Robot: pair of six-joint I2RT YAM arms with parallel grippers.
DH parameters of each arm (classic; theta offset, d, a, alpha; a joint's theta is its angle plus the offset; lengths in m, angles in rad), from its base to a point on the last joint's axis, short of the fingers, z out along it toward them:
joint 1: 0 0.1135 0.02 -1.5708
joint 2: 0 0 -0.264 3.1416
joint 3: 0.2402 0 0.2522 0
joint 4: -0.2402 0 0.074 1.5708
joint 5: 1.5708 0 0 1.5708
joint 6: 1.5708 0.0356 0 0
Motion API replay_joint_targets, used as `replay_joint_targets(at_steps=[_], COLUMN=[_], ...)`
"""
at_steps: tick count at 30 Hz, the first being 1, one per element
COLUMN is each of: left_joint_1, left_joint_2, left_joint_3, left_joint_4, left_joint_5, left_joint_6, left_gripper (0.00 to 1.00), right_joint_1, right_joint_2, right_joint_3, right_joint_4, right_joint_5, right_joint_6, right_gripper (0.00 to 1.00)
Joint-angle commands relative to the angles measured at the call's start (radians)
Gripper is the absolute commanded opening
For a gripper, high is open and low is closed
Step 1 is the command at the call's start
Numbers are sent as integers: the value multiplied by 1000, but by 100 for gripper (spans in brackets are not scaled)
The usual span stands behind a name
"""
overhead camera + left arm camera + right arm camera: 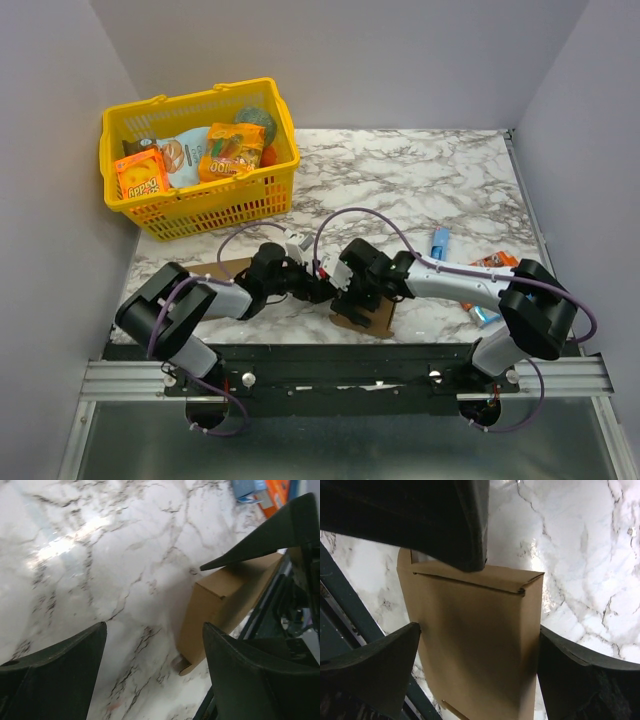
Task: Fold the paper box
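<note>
The paper box [372, 318] is a partly folded brown cardboard piece with a folded flap and a notch at its far end, lying near the table's front edge. In the right wrist view the paper box [475, 645] fills the gap between my two fingers. My right gripper [352, 300] hangs open just over it, a finger by each long edge [479, 629]. Coming from the left, my left gripper [322, 288] is open over bare marble [154, 625], with the paper box [225, 605] just beyond its right finger [260, 680]. The two grippers nearly meet.
A yellow basket [215, 210] of snack packs stands at the back left. A plain brown cardboard rectangle [228, 268] lies under my left arm. Blue [440, 240] and orange [495, 262] packets lie at the right. The black rail [350, 352] runs along the front edge.
</note>
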Motion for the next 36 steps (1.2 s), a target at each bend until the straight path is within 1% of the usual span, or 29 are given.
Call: replay_joint_targets(at_steps=[1,3,5,10,13,19,22,23,25,26,30,31,32,34,35,36], left_joint_1=[-59,-58,-59,-58,-59,-79,-85,-88,-91,-93,-94,-96,-94,-94,-94,-94], left_joint_2=[133,188,217,196,211,253,268,282,299,314,335,339,340,337,331,328], left_joint_3=[7,4,6,-6,9,40,47,47,50,52,50,52,52,49,49,46], left_joint_4=[358,456,498,484,487,513,550,579,651,668,786,796,799,799,797,784], left_joint_5=[364,415,431,415,431,466,480,495,506,516,536,538,538,536,533,524], left_joint_6=[-59,-91,-125,-113,-111,-130,-158,-177,-223,-232,-298,-306,-311,-309,-309,-306], left_gripper=[82,76,73,73,75,74,69,65,60,54,46,44,38,32,28,26], right_joint_1=[19,19,19,20,20,19,19,20,20,20,19,20,19,20,19,19], right_joint_2=[46,45,45,45,43,39,37,39,39,39,36,36,31,26,19,13], right_joint_3=[17,16,14,14,16,17,20,22,22,22,22,22,22,22,22,22], right_joint_4=[13,13,13,13,17,29,35,36,40,40,46,49,50,55,55,56], right_joint_5=[-22,-24,-24,-22,-24,-28,-32,-33,-32,-33,-30,-31,-33,-35,-36,-36], right_joint_6=[-23,-25,-27,-25,-25,-25,-25,-25,-23,-23,-23,-22,-20,-16,-11,-10], right_gripper=[97,96,97,96,96,96,96,96,96,96,96,96,96,95,96,96])
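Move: The paper box's middle lies about 8 cm to the left hand's right and 4 cm back, a centimetre or two lower, with its left end close to those open fingers. For the right hand, whose open fingers straddle it, the middle is about 2 cm to the right, 1 cm back and 2 cm lower. The flat cardboard lies some 25 cm to the left hand's left, nearly level; the blue carton is about 18 cm right and 12 cm ahead of the right hand. The left hand works along the left end of the paper box, going about 6 cm back and 5 cm to the right while its wrist swings some 20 degrees clockwise and its left side dips, pushing the box to the right. It rises a centimetre or two only at the very end as its fingers draw most of the way shut, while the right hand stays almost in place, fingers still wide open astride the box. ##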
